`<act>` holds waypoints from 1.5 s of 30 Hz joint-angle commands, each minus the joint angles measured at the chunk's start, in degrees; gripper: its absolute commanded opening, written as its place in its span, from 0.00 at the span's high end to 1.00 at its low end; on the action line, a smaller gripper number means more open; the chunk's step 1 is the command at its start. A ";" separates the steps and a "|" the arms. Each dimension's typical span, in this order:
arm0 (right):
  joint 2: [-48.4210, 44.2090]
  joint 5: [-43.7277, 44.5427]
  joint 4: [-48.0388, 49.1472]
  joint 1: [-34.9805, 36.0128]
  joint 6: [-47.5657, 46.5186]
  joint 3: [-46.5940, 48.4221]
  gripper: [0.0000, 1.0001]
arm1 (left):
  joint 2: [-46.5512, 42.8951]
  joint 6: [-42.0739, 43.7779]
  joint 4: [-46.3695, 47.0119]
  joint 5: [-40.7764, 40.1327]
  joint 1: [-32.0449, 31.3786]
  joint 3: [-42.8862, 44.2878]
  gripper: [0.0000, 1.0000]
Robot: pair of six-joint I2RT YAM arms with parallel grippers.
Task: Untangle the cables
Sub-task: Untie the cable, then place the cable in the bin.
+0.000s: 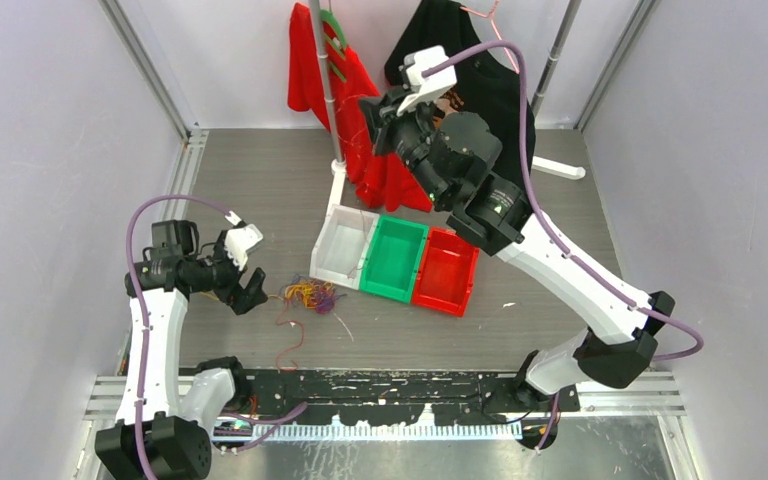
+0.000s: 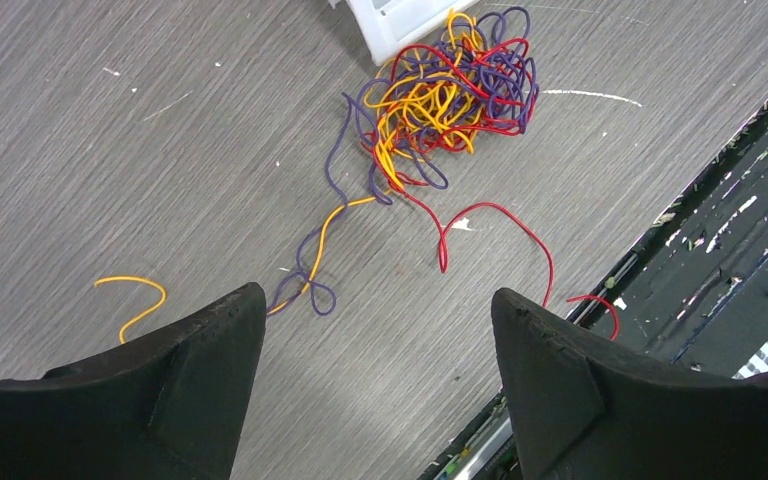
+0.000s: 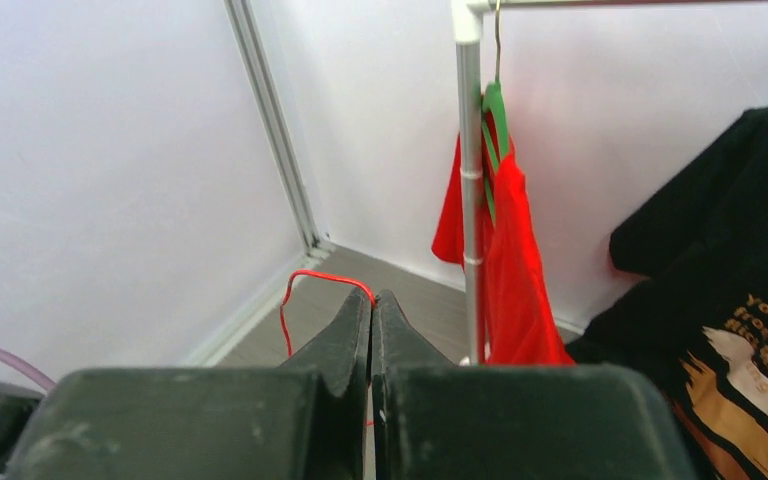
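The cables (image 1: 310, 295) lie in a knot of red, yellow and purple wire on the grey table, left of the bins. In the left wrist view the cable knot (image 2: 455, 90) sits ahead of my left gripper (image 2: 375, 300), with loose purple, yellow and red ends trailing toward it. That gripper (image 1: 248, 288) hovers just left of the knot, open, with nothing held between its fingers. My right gripper (image 1: 375, 115) is raised high at the back, shut (image 3: 372, 297) on a single red cable (image 3: 305, 275) that loops out of its tips and hangs down.
White (image 1: 343, 245), green (image 1: 395, 258) and red (image 1: 447, 270) bins stand side by side mid-table. A clothes rack pole (image 1: 328, 90) holds a red shirt (image 1: 380, 170) and a black shirt (image 1: 480, 70) at the back. A short yellow piece (image 2: 140, 285) lies apart, near the left finger.
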 commanded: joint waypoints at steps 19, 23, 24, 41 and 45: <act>9.32 -9.55 6.25 -3.10 1.91 2.97 0.99 | -1.15 1.67 -0.96 2.99 0.14 -0.28 0.18; 9.57 -9.95 6.18 -3.11 2.96 -0.35 0.99 | -1.24 1.68 -1.18 2.96 0.14 -0.23 0.19; 9.49 -10.10 6.27 -3.09 3.41 -1.42 0.99 | -1.29 1.66 -1.23 3.07 0.14 -0.19 0.18; 12.95 -10.88 7.69 -3.78 7.46 -14.18 0.99 | -2.55 1.69 -2.39 3.47 0.14 -0.35 0.19; 15.20 -11.26 6.87 -4.12 8.27 -14.74 0.99 | -2.70 3.28 -2.68 3.53 0.14 -0.38 0.20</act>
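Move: The right hand, high up with the red cable shut in its fingertips, has the white bin under it, about 6 cm ahead, 7 cm to the left and some 48 cm below. The green bin lies roughly 3 cm ahead and 5 cm right of that hand, equally low; the remaining tangle is about 6 cm back and 14 cm left of it, down on the table. From the left hand the white bin is about 17 cm ahead, 15 cm right and 13 cm below. Down, after a brief rise of 2 to 3 cm, the right hand sinks towards the white bin, ending roughly 21 cm lower and drifting some 7 cm left and 5 cm forward on the way. Its fingers tip down by close to 20 degrees with a small sideways roll, and stay shut on the red cable. ##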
